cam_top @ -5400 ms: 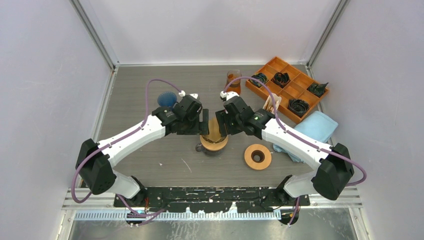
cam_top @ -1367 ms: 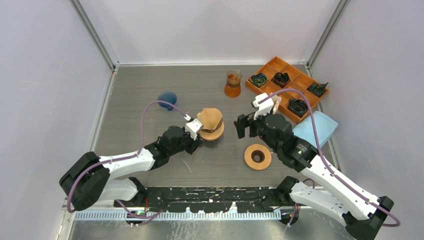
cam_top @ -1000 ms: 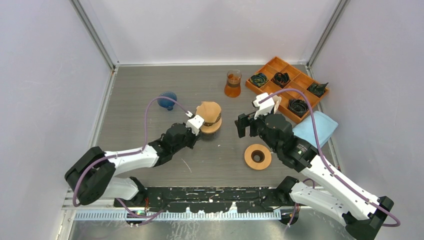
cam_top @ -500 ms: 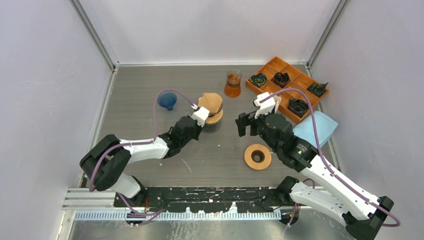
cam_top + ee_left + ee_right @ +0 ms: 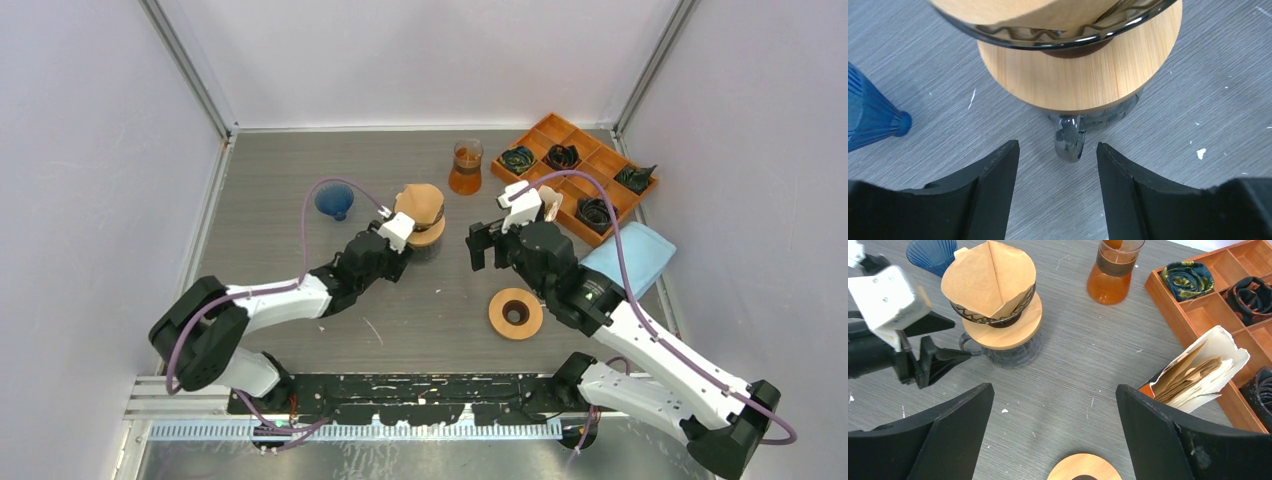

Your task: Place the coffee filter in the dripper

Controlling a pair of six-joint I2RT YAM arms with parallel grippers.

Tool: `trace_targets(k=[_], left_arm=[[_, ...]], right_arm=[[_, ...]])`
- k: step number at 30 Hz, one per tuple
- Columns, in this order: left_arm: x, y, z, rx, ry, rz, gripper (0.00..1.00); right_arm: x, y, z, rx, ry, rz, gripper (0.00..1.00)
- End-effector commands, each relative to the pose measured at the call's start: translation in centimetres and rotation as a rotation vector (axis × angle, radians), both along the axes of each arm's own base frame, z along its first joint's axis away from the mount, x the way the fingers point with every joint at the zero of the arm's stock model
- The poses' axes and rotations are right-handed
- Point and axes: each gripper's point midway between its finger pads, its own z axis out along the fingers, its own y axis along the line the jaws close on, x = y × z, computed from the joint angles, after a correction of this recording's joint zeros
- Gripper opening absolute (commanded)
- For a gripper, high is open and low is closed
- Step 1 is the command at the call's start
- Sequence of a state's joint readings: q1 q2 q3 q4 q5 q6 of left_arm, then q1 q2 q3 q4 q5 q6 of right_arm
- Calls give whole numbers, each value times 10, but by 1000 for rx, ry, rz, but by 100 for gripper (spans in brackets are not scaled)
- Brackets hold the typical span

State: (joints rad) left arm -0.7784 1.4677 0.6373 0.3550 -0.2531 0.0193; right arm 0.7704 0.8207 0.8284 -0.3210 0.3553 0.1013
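Note:
The brown paper coffee filter sits opened inside the glass dripper, which has a round wooden collar. The filter stands above the rim. My left gripper is open low over the table. The dripper's glass handle lies just beyond its fingertips, with a gap on each side. In the top view the left gripper is at the dripper's near-left side. My right gripper is wide open and empty, raised over the table to the right of the dripper.
A blue ribbed cone stands left of the dripper. A wooden ring lies near the right arm. At the back stand a beaker of amber liquid, an orange compartment tray and a stack of spare filters. A blue cloth lies at right.
My left gripper pushed the dripper a little farther back, then opened and let go of its handle. The right gripper has risen, shifted slightly right and opened wider.

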Motion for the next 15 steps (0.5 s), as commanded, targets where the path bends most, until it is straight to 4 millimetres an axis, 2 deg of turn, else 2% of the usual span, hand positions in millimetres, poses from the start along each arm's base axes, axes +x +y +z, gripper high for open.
trace_targets(k=[1,4,7,10,15], left_arm=[[-5,5,35,-51,-52,-6,63],[-15,13,47,-60,-40,-2,69],[-26,24,61,-89,-21,21,79],[-38,38,72,-117,-4,60,91],[-51,66,100,-135,-11,136,99]], right_arm=[[13,11,36,40,-71,5,100],[27,13,41,30,-64,-10,100],[47,12,46,26,-43,-37,100],[71,9,47,23,-19,-72,100],[115,-2,41,30,38,-147,98]])
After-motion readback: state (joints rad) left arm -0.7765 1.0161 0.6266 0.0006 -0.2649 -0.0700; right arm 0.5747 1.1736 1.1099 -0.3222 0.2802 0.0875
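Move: The glass server's handle sits right at the left hand's parted fingertips, about 1 cm ahead and 1 to the right; the server body is some 5 cm ahead and 4 right, the coffee filter in its dripper the same way but about 10 higher. From the right hand that filter is roughly 10 cm ahead, 10 left and 5 lower, the filter box 10 ahead, 11 right, the amber beaker 24 ahead, 1 left, both some 15 below. The left hand spreads its half-open fingers almost fully and comes clear of the server's handle, rising about 8 cm while backing off some 4 cm towards its base and 4 cm to the left. Meanwhile the empty right hand, kept wide open, speeds up straight forward by about 8 cm with a slight rise and a small clockwise turn, passing along the right side of the filled dripper towards the amber beaker and touching nothing. ##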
